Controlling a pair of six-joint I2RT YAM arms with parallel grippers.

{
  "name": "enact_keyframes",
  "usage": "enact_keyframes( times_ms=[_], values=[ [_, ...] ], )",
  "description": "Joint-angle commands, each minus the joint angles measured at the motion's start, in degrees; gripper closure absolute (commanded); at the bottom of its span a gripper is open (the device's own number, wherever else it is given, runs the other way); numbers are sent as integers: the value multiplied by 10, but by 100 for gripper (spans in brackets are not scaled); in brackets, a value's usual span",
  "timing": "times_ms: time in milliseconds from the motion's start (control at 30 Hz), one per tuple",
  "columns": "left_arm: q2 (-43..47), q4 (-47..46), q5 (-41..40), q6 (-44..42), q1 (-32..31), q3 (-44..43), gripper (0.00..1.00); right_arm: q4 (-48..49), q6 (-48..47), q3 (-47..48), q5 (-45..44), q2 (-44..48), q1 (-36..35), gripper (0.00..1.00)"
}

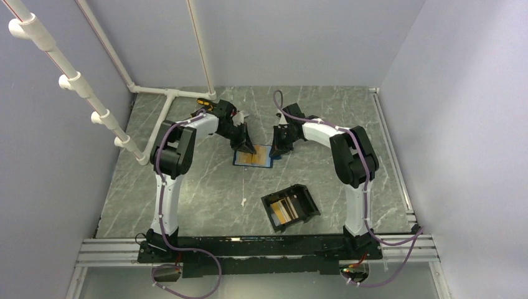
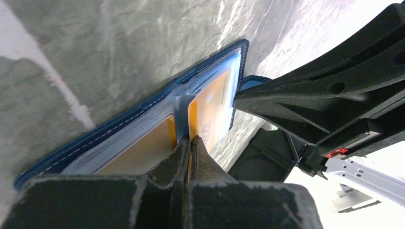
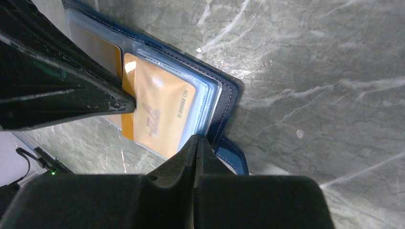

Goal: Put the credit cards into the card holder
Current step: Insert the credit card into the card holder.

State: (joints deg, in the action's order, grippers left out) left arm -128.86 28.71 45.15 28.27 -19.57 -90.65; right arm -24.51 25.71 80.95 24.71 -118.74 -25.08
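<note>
A dark blue wallet [image 1: 239,163] lies open at the table's middle back, orange credit cards [image 1: 255,157] in its clear sleeves. My left gripper [image 1: 247,148] is shut on the edge of one credit card [image 3: 160,112], which sticks partly out of its sleeve. In the left wrist view the left gripper [image 2: 190,139] meets that card [image 2: 212,107] at the fold. My right gripper [image 3: 197,139] is shut, its tip on the sleeve edges at the wallet's [image 3: 224,102] right side; whether it pinches a sleeve does not show. A black box sits nearer, a gold card [image 1: 285,213] inside.
Another orange card [image 3: 95,45] stays in the wallet's left sleeve. The wallet's blue strap [image 3: 234,155] lies by my right fingertips. A white pipe frame [image 1: 168,99] stands at the back left. A small white scrap [image 1: 243,201] lies left of the black box. Grey walls enclose the table.
</note>
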Motion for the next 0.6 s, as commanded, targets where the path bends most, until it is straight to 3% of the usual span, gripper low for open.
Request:
enact_keyframes(
  times_ms=[0,433,567],
  values=[
    [0,25,-34,-1,-31,-31,97,42,17,-5,34,0,-3,100],
    [57,52,-41,-28,-27,-4,61,34,9,-14,20,17,3,100],
    [52,69,-42,-40,-27,-19,58,37,9,-17,22,19,3,100]
  ],
)
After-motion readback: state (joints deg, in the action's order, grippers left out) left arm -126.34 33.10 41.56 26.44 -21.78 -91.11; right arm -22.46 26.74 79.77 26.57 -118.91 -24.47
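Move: The credit card, partly in the holder's right pocket, has its middle about 2 cm to the right of the shut left fingertips and 1 cm below, level with them fore and aft; the tips are at its exposed left edge. The card already in the left pocket lies some 3 cm left and 1 cm back of that hand, and the black tray about 21 cm back and 11 cm right. From the right hand the card's middle is 3 cm left and 1 cm ahead; the snap tab lies 2 cm to its right. With its fingers still shut, the left hand gives the credit card's exposed left edge a last short push to the right, under 1 cm, deeper into the right pocket, then opens to a bit under half while drawing back about 1.5 cm and rising roughly 1 cm off the pocket's mouth. The right hand stays in place at the holder's right end, shut fingertips still against its edge, so that it backs up the push. ##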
